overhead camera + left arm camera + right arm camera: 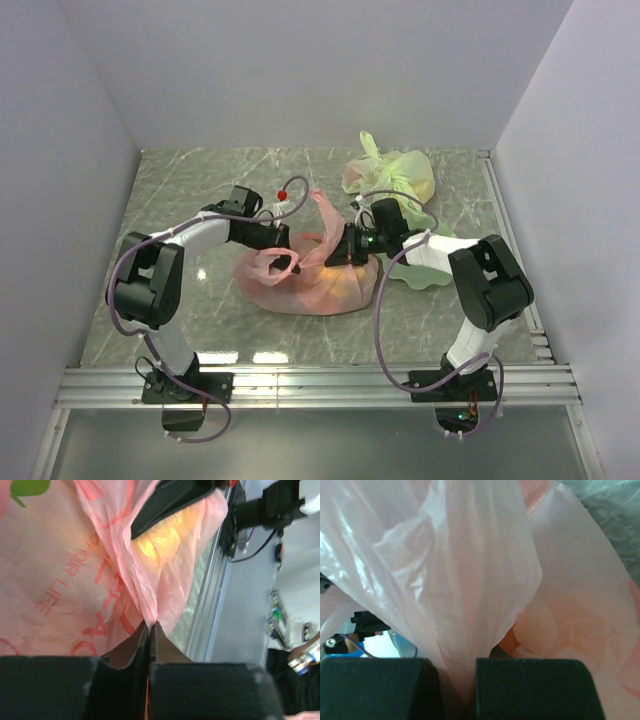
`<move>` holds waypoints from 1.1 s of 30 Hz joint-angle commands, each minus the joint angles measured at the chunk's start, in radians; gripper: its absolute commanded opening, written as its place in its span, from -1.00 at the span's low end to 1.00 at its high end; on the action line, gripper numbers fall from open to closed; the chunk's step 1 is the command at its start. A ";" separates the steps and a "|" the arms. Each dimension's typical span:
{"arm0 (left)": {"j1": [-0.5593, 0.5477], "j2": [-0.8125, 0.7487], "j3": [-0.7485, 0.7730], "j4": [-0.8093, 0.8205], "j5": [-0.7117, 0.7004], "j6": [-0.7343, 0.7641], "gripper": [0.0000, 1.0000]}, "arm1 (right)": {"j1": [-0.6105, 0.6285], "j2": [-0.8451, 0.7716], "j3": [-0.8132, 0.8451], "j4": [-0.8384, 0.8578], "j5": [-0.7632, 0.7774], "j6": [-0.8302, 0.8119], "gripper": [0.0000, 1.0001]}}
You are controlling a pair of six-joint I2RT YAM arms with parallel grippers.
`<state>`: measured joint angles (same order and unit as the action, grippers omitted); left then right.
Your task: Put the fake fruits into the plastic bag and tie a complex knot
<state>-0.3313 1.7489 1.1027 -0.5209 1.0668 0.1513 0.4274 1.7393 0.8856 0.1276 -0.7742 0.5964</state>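
The pink plastic bag (pixel 312 285) lies bulging in the middle of the table. Yellow and orange fake fruits (pixel 348 283) show through its film, glowing yellow (pixel 161 537) in the left wrist view. My left gripper (pixel 291 263) is shut on a gathered fold of the plastic bag (pixel 60 580), its fingertips (pixel 159 630) pinched together on the film. My right gripper (pixel 337 247) is shut on another bunched part of the plastic bag (pixel 455 580), which rises in a twisted strip between the arms. A small red ball sits on the wrist of the left arm.
A pale green-yellow knotted bag (pixel 392 173) sits at the back right. A pale green plastic bag lies partly under the right arm. White walls close off three sides, and a metal rail (pixel 320 385) runs along the near edge.
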 commanded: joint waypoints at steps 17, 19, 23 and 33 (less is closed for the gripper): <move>0.222 -0.403 0.381 -0.667 0.027 0.667 0.99 | 0.007 -0.078 0.102 -0.186 0.044 -0.240 -1.00; 0.222 -0.452 0.364 -0.799 -0.002 0.834 0.99 | 0.007 -0.077 0.108 -0.197 0.046 -0.250 -1.00; 0.193 -0.595 0.231 -0.850 -0.132 1.106 0.99 | 0.007 -0.064 0.130 -0.220 0.038 -0.279 -1.00; -0.004 -0.871 -0.101 -0.434 -0.266 1.226 0.99 | 0.007 -0.061 0.136 -0.233 0.024 -0.300 -1.00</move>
<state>-0.2947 0.8883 1.0439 -1.1465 0.8375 1.3247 0.4294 1.7027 0.9817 -0.0994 -0.7452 0.3195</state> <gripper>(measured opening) 0.994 0.008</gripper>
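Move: My left fingers are closed on a strand of the pink bag, at its handle loop. The bag's fruit-filled body lies about 4 cm right of them, 3 cm back and 5 cm below. The neck pinched in my right hand is roughly 10 cm to the left hand's right and 1 cm ahead. From my right hand, the bag's body is about 6 cm left, 4 cm back and 3 cm down, and the green bag is 14 cm right and 18 cm ahead. I spread my left fingers wide and come free of the handle, climbing about 20 cm while edging forward and left. Then I swing back some 16 cm and sink about 8, ending off the bag's left side, rolled roughly 75 degrees about the fingers' line, still pointing right and down. My right hand keeps its pinch on the neck almost in place, turning slightly. ##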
